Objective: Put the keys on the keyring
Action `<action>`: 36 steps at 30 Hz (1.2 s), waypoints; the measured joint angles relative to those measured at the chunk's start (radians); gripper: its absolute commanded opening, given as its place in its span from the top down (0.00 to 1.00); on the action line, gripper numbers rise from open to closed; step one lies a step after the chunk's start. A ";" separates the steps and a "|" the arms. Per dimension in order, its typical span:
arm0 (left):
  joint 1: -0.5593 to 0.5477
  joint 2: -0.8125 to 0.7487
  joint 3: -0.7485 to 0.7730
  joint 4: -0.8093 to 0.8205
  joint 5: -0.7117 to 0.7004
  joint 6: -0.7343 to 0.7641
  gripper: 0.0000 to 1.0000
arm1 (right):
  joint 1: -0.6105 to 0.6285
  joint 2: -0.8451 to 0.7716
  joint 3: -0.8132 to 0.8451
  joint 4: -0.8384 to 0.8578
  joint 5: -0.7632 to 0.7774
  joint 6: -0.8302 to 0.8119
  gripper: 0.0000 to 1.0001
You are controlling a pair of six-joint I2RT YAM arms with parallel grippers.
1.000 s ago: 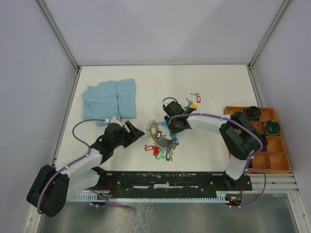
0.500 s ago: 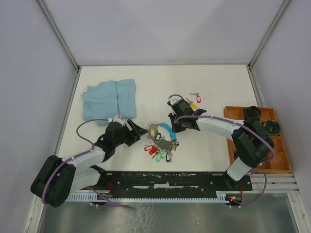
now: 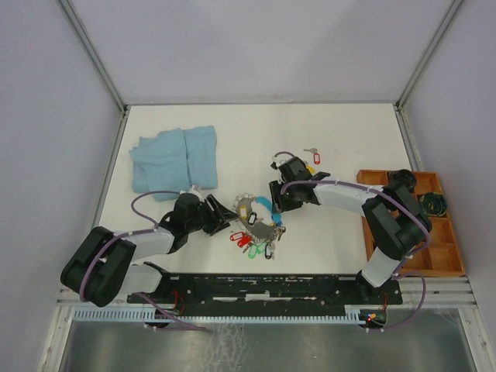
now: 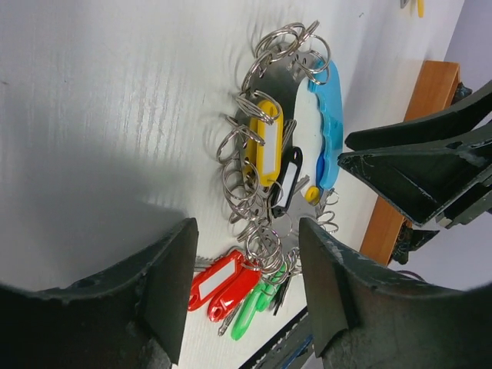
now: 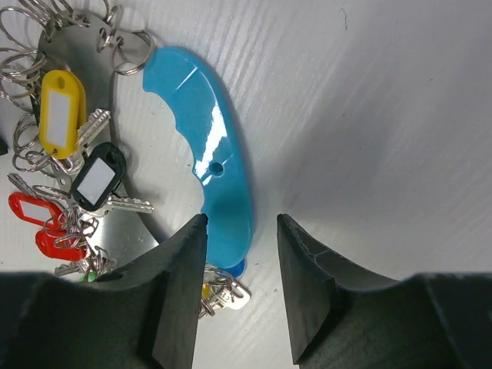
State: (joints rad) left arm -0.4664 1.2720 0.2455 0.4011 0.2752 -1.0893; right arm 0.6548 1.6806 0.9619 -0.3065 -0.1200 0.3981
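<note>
The keyring (image 3: 256, 223) is a metal plate with a blue handle (image 5: 207, 154) and several split rings, lying at the table's middle. Keys with yellow (image 4: 267, 142), black (image 4: 287, 181), red (image 4: 223, 280) and green (image 4: 257, 307) tags hang on its rings. A loose key with a red tag (image 3: 314, 157) lies further back. My left gripper (image 3: 225, 213) is open and empty at the bundle's left edge, the red and green tags between its fingers (image 4: 165, 284). My right gripper (image 3: 277, 200) is open and empty, its jaws beside the blue handle's end (image 5: 231, 254).
A folded blue cloth (image 3: 172, 159) lies at the back left. A wooden compartment tray (image 3: 422, 225) with dark items stands at the right edge. The enclosure walls rise on both sides.
My left gripper has moved right, up to the keyring bundle. My right gripper has stayed at the bundle's right side, by the blue handle.
</note>
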 measured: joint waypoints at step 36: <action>-0.088 0.067 -0.031 0.199 -0.066 -0.101 0.78 | -0.101 0.019 -0.103 0.258 -0.425 0.176 0.51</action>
State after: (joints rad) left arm -0.5541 1.3392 0.2142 0.6003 0.2092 -1.1908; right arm 0.5533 1.7000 0.8585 -0.0483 -0.5453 0.5739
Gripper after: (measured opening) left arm 0.279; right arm 0.488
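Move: The keyring lies between the hands. The rings beside its yellow tag, which the left hand goes for, are about 4 cm to that hand's right, 1 cm ahead and 3 cm below; the black tag is 6 cm right and level with it, the red tags 2 cm right and 5 cm back. The right hand has the keyring's blue grip 3 cm to its left, 1 cm ahead and 2 cm below; the black tag is 8 cm left and 4 cm back. The right hand dips about 1 cm, then sweeps some 3.5 cm left and slightly back with its fingers staying half open, tilting roughly 25 degrees so that they point more to the left, and rises a little, its fingers ending astride the near end of the blue grip. Meanwhile the left hand reaches about 3.5 cm right and 1 cm down into the rings by the yellow and black tags, then comes back left by just over 1 cm while its fingers close further on the rings and rim there, lifting nearly 2 cm at the last. ##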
